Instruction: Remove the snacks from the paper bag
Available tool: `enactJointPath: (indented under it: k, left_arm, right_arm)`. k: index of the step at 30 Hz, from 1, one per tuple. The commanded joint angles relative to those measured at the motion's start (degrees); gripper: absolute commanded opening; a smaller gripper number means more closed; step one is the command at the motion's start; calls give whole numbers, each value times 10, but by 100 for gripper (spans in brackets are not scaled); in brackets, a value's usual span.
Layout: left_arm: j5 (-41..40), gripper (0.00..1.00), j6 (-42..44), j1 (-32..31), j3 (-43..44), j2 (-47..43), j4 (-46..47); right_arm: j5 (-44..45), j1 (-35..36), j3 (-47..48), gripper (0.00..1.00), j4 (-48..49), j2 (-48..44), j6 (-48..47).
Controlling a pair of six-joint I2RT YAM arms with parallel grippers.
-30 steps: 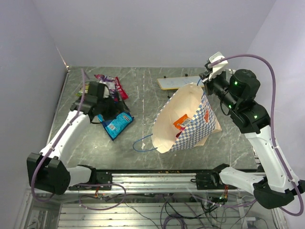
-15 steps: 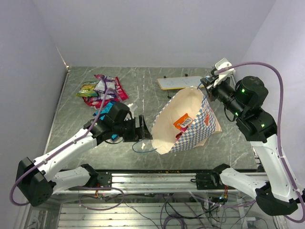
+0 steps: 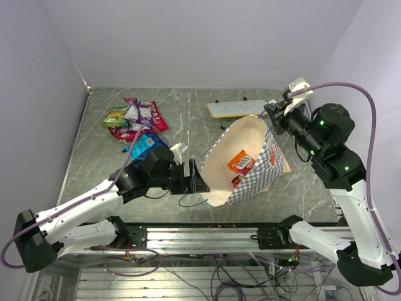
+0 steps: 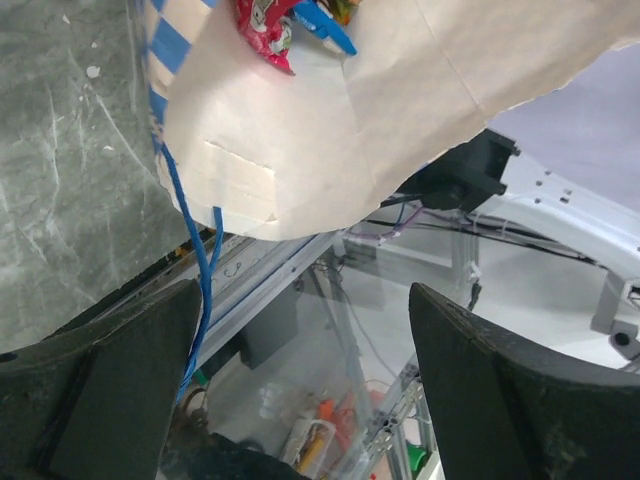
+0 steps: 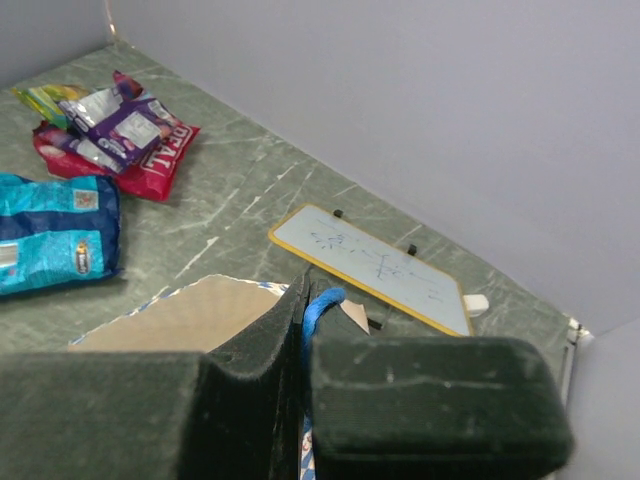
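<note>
The blue-and-white checkered paper bag (image 3: 266,164) lies tilted, its cream mouth facing left. Inside it show an orange snack (image 3: 240,161) and a red one (image 3: 237,182). My right gripper (image 3: 270,113) holds the bag's back rim up, shut on the blue cord handle (image 5: 322,303). My left gripper (image 3: 193,177) stands open and empty just outside the bag's mouth. In the left wrist view the bag's cream lower lip (image 4: 400,100) hangs ahead of the fingers (image 4: 110,370), with a red snack (image 4: 262,25) inside and a blue cord (image 4: 200,270) dangling.
Several snacks (image 3: 135,116) lie in a pile at the back left, with a blue packet (image 3: 145,144) beside them. A flat cream board (image 3: 235,108) on black feet sits behind the bag. The table's near edge and rail (image 3: 207,229) run below the bag.
My left arm has swung from the snack pile at the back left across to the bag's mouth, still open. The right gripper has barely moved, still holding the bag's rim.
</note>
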Motion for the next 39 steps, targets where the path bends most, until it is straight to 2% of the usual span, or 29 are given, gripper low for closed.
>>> enactJointPath:
  k: [1,7,9,12,15,19,21,24,27,28,31,34,37,39]
  left_arm:
    - [-65,95,33,-36,38,-4,-45]
    - [-62,94,33,-42,24,-23,-67]
    - [-81,93,29,-43,34,-13,-100]
    - [-107,84,21,-43,44,6,-137]
    - [-77,76,18,-43,39,42,-118]
    - [-89,69,64,-56,91,91,-145]
    - [-93,59,92,-56,114,117,-157]
    - [-62,34,120,-58,135,165,-143]
    - [-27,10,114,-69,158,201,-102]
    - [-16,7,111,-75,165,209,-76]
    - [8,7,110,-89,194,242,-8]
    - [27,7,114,-102,256,305,5]
    - [43,7,121,-118,323,357,2]
    - [42,7,124,-124,341,372,-6]
  right_arm:
    - [-9,2,-14,0,49,-13,66]
    - [-34,2,-15,0,55,-5,92]
    - [-37,2,-20,0,59,-6,83]
    - [-36,2,-23,0,63,-4,68]
    - [-32,2,-22,0,61,2,51]
    - [-30,2,3,0,38,18,16]
    - [-27,2,16,0,27,27,-6]
    - [-17,2,30,0,15,35,-55]
    - [-18,2,70,0,-34,55,-193]
    - [4,2,96,0,-52,70,-215]
    - [53,2,156,0,-87,107,-311]
    - [91,2,205,0,-83,130,-364]
    - [71,3,287,0,-145,169,-389]
    - [30,3,319,0,-189,189,-364]
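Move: The near blue handle hangs just under the open left fingers, about 4 cm below and 2 cm back; the bag mouth's near lip is some 5 cm to this hand's right, 3 cm back and slightly lower. Inside the bag the orange snack lies roughly 14 cm right, 9 cm ahead, 12 cm down; the dropped blue snack pack is about 17 cm left, 13 cm ahead, on the table. From the right hand, the near handle is about 17 cm back, 14 cm left and 27 cm below. Sink the left gripper about 5 cm with the fingers tipping steeper down, shut them on the near blue handle, then draw it some 10 cm right, towards the right arm's side, rising a little and turning clockwise. Keep the right fingers shut on the far handle; as the left hand pulls, swing the right hand forward and up about 5 cm each, rolling its left side down some 30 degrees. ##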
